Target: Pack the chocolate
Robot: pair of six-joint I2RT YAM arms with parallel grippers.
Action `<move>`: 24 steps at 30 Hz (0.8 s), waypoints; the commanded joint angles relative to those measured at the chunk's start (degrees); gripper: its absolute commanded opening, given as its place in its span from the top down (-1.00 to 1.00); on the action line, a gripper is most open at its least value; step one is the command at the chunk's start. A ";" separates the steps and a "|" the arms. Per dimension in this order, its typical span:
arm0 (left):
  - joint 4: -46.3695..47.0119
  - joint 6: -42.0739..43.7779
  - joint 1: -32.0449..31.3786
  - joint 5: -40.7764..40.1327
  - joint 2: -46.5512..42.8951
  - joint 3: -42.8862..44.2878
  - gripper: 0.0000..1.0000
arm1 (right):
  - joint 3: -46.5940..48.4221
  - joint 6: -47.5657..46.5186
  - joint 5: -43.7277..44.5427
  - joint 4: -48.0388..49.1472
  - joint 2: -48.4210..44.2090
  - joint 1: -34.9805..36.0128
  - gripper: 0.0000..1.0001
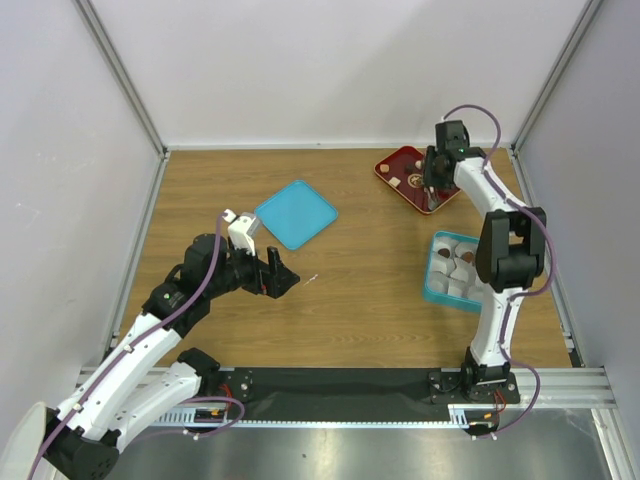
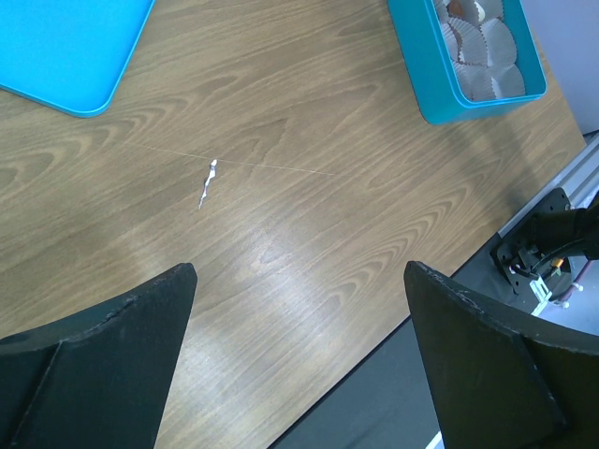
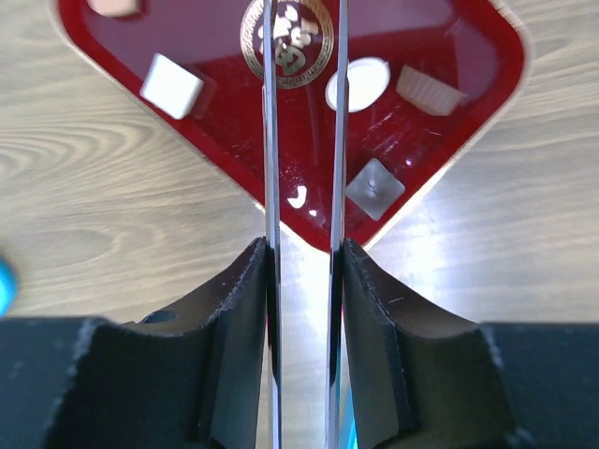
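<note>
Several small chocolate pieces lie on the dark red tray [image 1: 400, 163] at the back right: a white square [image 3: 171, 85], a cream round one [image 3: 357, 84], a tan ridged one [image 3: 429, 91] and a pale square one [image 3: 374, 187]. My right gripper [image 3: 304, 248] is shut on metal tongs [image 3: 270, 140] and hovers over the tray [image 3: 206, 37]. The tong blades stand slightly apart, reaching past the gold emblem, with nothing between them. In the top view the right gripper [image 1: 432, 178] is above the tray. The teal box [image 1: 436, 270] holds white paper cups, some with dark pieces. My left gripper [image 1: 283, 275] is open and empty over bare table, as the left wrist view [image 2: 299, 271] shows.
A teal lid [image 1: 296, 213] lies flat at the table's middle back, also in the left wrist view [image 2: 65, 47]. A small white scrap [image 2: 207, 182] lies on the wood. The teal box [image 2: 426, 70] sits near the right edge. White walls enclose the table.
</note>
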 commanded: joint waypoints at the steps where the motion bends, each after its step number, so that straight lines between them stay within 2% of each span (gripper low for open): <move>1: 1.30 1.11 0.45 1.02 -0.05 0.43 -0.99 | 0.00 1.06 1.79 -0.93 -7.97 0.59 0.35; 5: 1.48 1.11 0.45 1.72 0.39 0.51 -0.99 | -4.13 2.20 2.32 -3.21 -13.07 1.38 0.36; 13: 2.00 1.11 0.62 2.16 0.30 0.60 -0.99 | -19.58 7.04 2.59 -10.69 -32.02 3.58 0.35; 19: 2.44 1.02 0.71 3.30 0.39 0.60 -0.99 | -27.14 7.65 1.88 -18.59 -44.07 3.76 0.33; 24: 2.35 0.85 0.80 3.30 -0.66 0.25 -0.99 | -33.31 10.64 -2.15 -22.64 -50.69 3.41 0.33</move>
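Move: The right hand, still gripping the tongs, is to go to the blue cup-lined box, whose middle lies some 24 cm back, about 8 cm to the right and roughly 9 cm below. The red tray being left behind is centred about 9 cm ahead, 2 cm left and 10 cm below. From the idle left hand the box is some 49 cm right, 8 cm ahead and 17 cm lower. The right hand carries the tonged chocolate back about 23 cm towards the blue box, rising some 8 cm early on. ##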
